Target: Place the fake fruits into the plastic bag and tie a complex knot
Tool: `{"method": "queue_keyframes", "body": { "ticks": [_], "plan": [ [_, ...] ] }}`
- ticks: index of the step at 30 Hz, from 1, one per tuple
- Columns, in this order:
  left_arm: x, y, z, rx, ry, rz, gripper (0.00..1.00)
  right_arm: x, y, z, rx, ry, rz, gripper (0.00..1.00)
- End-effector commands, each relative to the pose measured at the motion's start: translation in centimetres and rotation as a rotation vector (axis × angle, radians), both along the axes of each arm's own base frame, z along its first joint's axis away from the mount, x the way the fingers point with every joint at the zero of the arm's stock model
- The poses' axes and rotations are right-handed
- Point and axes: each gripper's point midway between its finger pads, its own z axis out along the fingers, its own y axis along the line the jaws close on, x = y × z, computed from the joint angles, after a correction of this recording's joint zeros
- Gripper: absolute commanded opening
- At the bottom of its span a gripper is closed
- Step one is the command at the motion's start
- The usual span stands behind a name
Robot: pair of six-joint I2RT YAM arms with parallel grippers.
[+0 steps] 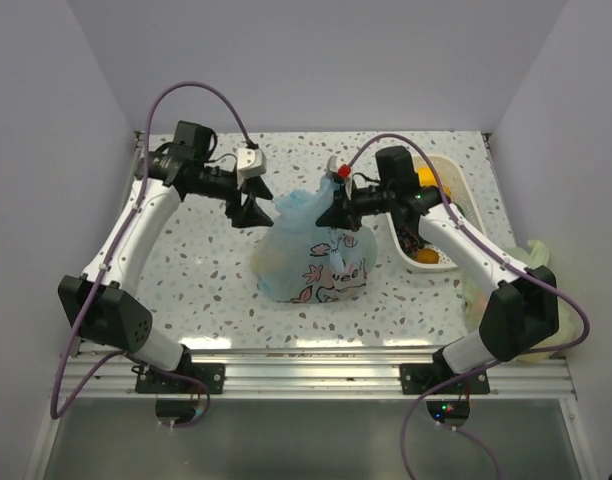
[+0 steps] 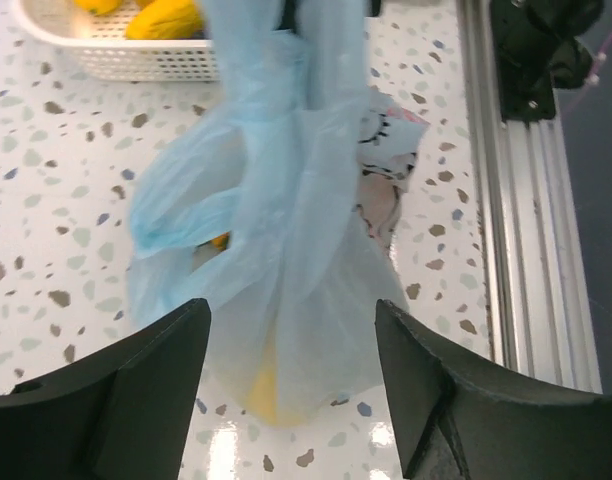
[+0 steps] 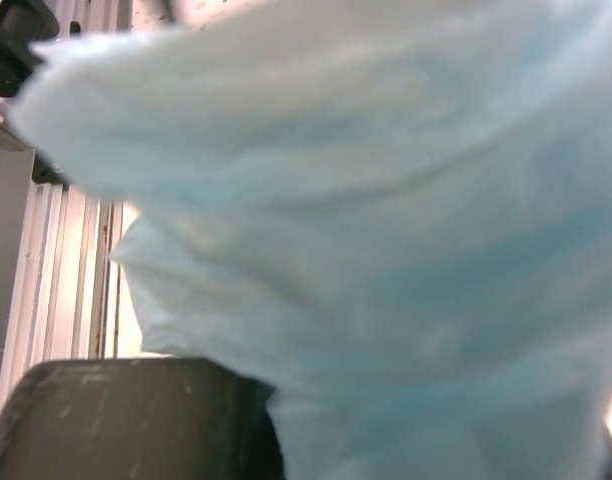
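The light-blue plastic bag (image 1: 311, 258) stands mid-table, printed side toward the arms, with its handle strips (image 1: 298, 204) drawn up between the two grippers. Seen from the left wrist, the strips (image 2: 311, 130) hang bunched and a yellow fake fruit (image 2: 258, 388) glows through the film. My left gripper (image 1: 254, 210) is open just left of the bag top, and nothing sits between its fingers (image 2: 136, 400). My right gripper (image 1: 332, 214) is shut on the plastic bag's upper right. Blue film fills its view above one dark finger (image 3: 136, 420). A knot cannot be made out.
A white slotted basket (image 1: 448, 190) stands at the right rear with orange and yellow fruits (image 1: 423, 256) in it; the left wrist view also shows the basket (image 2: 116, 58). A pale green bag (image 1: 544, 262) lies at the right edge. An aluminium rail (image 1: 316, 375) runs along the near edge.
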Motion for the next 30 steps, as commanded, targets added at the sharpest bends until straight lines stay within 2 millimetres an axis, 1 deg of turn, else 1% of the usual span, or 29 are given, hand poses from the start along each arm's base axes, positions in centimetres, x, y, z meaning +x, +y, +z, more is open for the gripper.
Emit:
{"method": "queue_keyframes", "body": {
  "ticks": [1, 2, 3, 5, 6, 8, 9, 10, 11, 15, 21, 23, 24, 25, 26, 27, 28, 29, 30],
  "plan": [
    [3.5, 0.9, 1.5, -0.089, -0.060, 0.075, 0.71, -1.1, 0.1, 2.4, 0.051, -0.102, 0.071, 0.00],
    [4.1, 1.0, 1.4, -0.099, -0.025, 0.106, 0.69, -1.3, 0.1, 2.4, 0.051, -0.107, 0.082, 0.00],
    [5.0, 0.8, 1.3, -0.116, -0.030, 0.105, 0.68, -1.4, 0.0, 2.5, 0.050, -0.110, 0.088, 0.00],
    [5.6, 0.4, 1.1, -0.131, -0.023, 0.099, 0.66, -1.5, 0.0, 2.6, 0.049, -0.141, 0.110, 0.00],
    [6.4, 0.1, 1.0, -0.153, -0.028, 0.090, 0.66, -1.6, -0.1, 2.5, 0.045, -0.147, 0.115, 0.00],
    [6.9, -0.4, 1.2, -0.175, -0.020, 0.074, 0.66, -1.7, -0.1, 2.4, 0.037, -0.169, 0.129, 0.00],
    [7.1, -0.7, 0.6, -0.190, 0.009, 0.053, 0.67, -1.7, -0.2, 2.3, 0.032, -0.172, 0.126, 0.00],
    [7.4, -1.0, 0.9, -0.199, -0.006, 0.034, 0.67, -1.7, -0.2, 2.2, 0.029, -0.189, 0.137, 0.00],
    [7.6, -1.5, 0.1, -0.199, 0.011, 0.012, 0.69, -1.7, -0.2, 2.1, 0.028, -0.193, 0.143, 0.00],
    [6.8, -3.1, -1.5, -0.174, 0.042, -0.059, 0.70, -1.6, -0.4, 2.1, 0.019, -0.209, 0.144, 0.00],
    [5.4, -5.4, -2.0, -0.198, 0.055, -0.144, 0.68, -1.4, -0.2, 2.2, 0.015, -0.214, 0.148, 0.00],
    [5.1, -6.0, -2.1, -0.203, 0.062, -0.162, 0.59, -1.4, -0.2, 2.0, 0.010, -0.204, 0.142, 0.00],
    [5.1, -6.1, -2.2, -0.200, 0.061, -0.163, 0.50, -0.6, -0.3, 2.0, 0.000, -0.210, 0.103, 0.00],
    [5.2, -6.1, -2.2, -0.198, 0.076, -0.153, 0.33, -0.3, -0.3, 2.0, 0.003, -0.153, 0.054, 0.00],
    [5.8, -6.0, -2.4, -0.184, 0.063, -0.134, 0.22, 0.3, -0.1, 2.3, 0.011, -0.151, 0.018, 0.00],
    [6.1, -6.0, -2.4, -0.168, 0.060, -0.118, 0.11, 1.5, -0.5, 2.1, -0.011, -0.147, -0.061, 0.00],
    [6.8, -5.7, -2.1, -0.156, 0.049, -0.095, 0.03, 2.0, -0.6, 2.2, 0.006, -0.056, -0.153, 0.00],
    [7.6, -5.3, -2.1, -0.137, 0.033, -0.065, 0.00, 2.9, -0.9, 2.6, 0.019, -0.025, -0.245, 0.00],
    [8.2, -5.0, -1.7, -0.138, 0.024, -0.050, 0.00, 3.8, -1.0, 2.9, 0.034, 0.001, -0.316, 0.00]
  ]
}}
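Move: The left hand, open and empty, has the bag's loose left flap about 5 cm ahead of it, some 5 cm to its right and roughly 4 cm below. The bag neck, already gripped by the right fingers, is about 12 cm to the left hand's right, 2 cm nearer the base and 4 cm lower; the filled bag body sits about 10 cm right, 2 cm back and 17 cm below. From the right hand, the flap lies roughly 7 cm ahead and 7 cm left, at about its own height. The left hand, fingers open, first swings forward about 7 to 8 cm and sinks some 4 cm beside the bag's loose flap, then sweeps about 6 cm to the right onto the flap, easing back a couple of centimetres, and shuts its fingers to pinch a fold of the plastic. The right hand stays nearly in place and keeps its shut grip on the bag neck, its wrist rolling less than 10 degrees and most of the way back. ##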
